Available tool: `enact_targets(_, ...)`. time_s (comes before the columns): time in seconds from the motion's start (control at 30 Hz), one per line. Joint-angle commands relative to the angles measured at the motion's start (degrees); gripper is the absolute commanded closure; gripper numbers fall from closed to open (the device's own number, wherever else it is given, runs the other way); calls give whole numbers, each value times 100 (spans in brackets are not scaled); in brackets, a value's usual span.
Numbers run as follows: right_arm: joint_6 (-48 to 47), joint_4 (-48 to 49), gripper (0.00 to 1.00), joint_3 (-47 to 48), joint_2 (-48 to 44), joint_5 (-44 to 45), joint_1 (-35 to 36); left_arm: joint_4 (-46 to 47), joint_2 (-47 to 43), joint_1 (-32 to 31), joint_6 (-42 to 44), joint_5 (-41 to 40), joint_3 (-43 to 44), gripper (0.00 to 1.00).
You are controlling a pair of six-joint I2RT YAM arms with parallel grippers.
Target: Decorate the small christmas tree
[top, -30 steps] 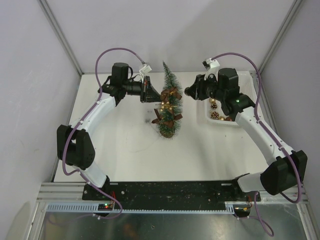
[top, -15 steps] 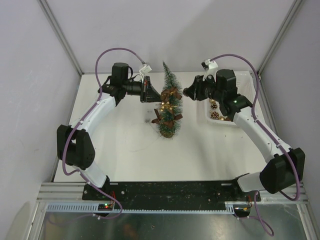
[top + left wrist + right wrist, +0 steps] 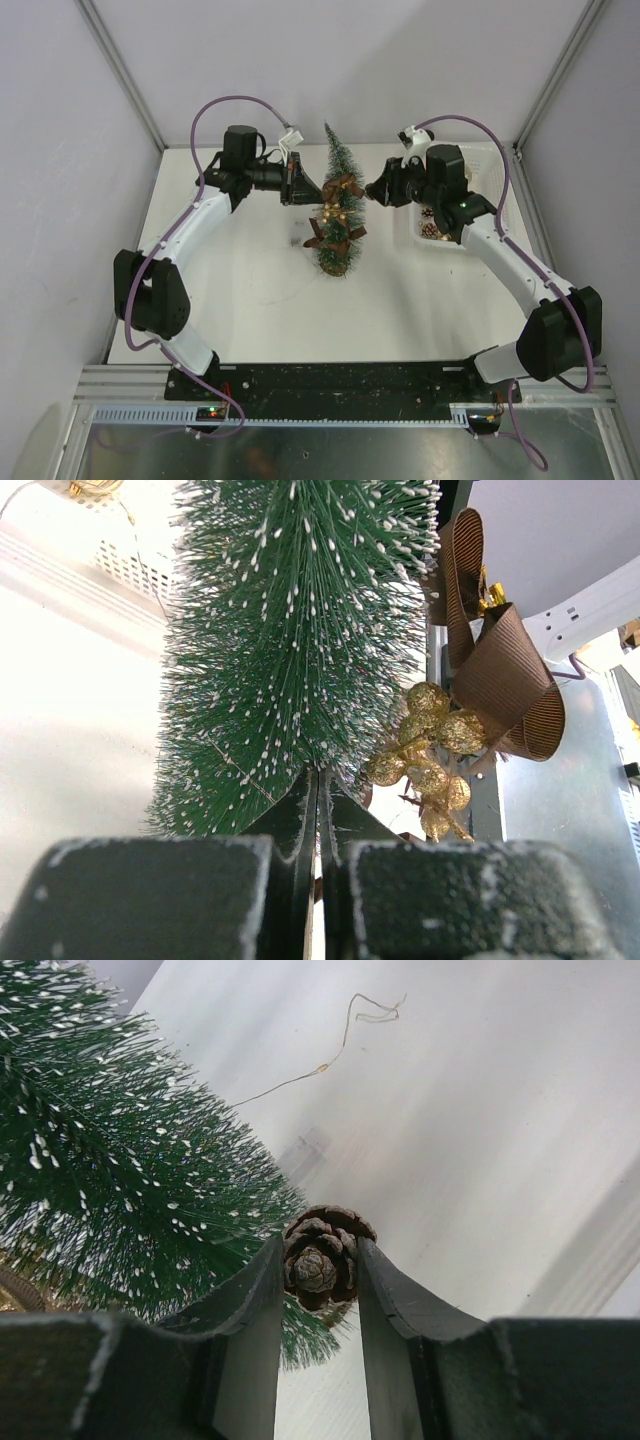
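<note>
The small christmas tree [image 3: 337, 165] stands upright mid-table on its wooden disc base [image 3: 337, 266]; brown ribbon bows [image 3: 346, 186] and gold berries hang on it. My left gripper [image 3: 299, 181] is shut, its tips [image 3: 320, 776] pushed into the frosted bristles [image 3: 290, 630] on the tree's left side; whether it pinches a bristle I cannot tell. My right gripper [image 3: 373, 190] is shut on a brown pine cone [image 3: 320, 1260], held just off the tree's right side, next to the bristles [image 3: 120, 1180]. A bow [image 3: 500, 670] and gold berries [image 3: 430, 750] show past the left fingers.
A white mesh basket [image 3: 446, 247] with pine cones [image 3: 430, 229] and gold ornaments sits at the right, partly under my right arm. A thin loose wire [image 3: 345, 1040] lies on the white table. Frame posts rise at the back corners.
My right arm has moved down a little beside the tree, carrying the pine cone. The left arm and the tree have not moved.
</note>
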Motion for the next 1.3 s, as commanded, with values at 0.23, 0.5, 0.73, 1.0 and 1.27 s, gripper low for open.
enact_targets(0.23,152,414,63,-142,-98,-90,34,108,-213,-37,40,200,41,100)
enact_targets(0.5,140,366,51,-217,-212,-73,35,103,-235,-35,40,173,9,100)
enact_targets(0.73,112,279,45,-223,-354,-23,10,102,-253,-18,40,157,-39,100)
enact_targets(1.0,177,153,45,-283,-480,354,-103,106,-278,90,-23,93,-55,95)
enact_targets(1.27,708,-262,35,-297,-342,2067,-700,108,-309,449,-392,268,40,72)
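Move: Just off the tree's right side, the right hand holds the pinecone; the tree's middle is about 9 cm to its left, 1 cm back and 7 cm lower. The upper brown bow lies some 6 cm left and 4 cm back at hand height, the gold berries about 7 cm left, 5 cm back and 4 cm below. The ornament basket is roughly 24 cm right, 15 cm ahead, 24 cm down. From the left hand the tree's middle is about 4 cm ahead, 2 cm right and 8 cm below. Letting go of the pinecone at the tree's right side, the right hand sinks about 1 cm while its fingers spread from part-open to well open, rises again, then swings away from the tree some 5 cm to the right, turning about 15 degrees clockwise. At the very end the left fingers, shut in the branches until then, part a little and ease 1–2 cm left and slightly forward. ##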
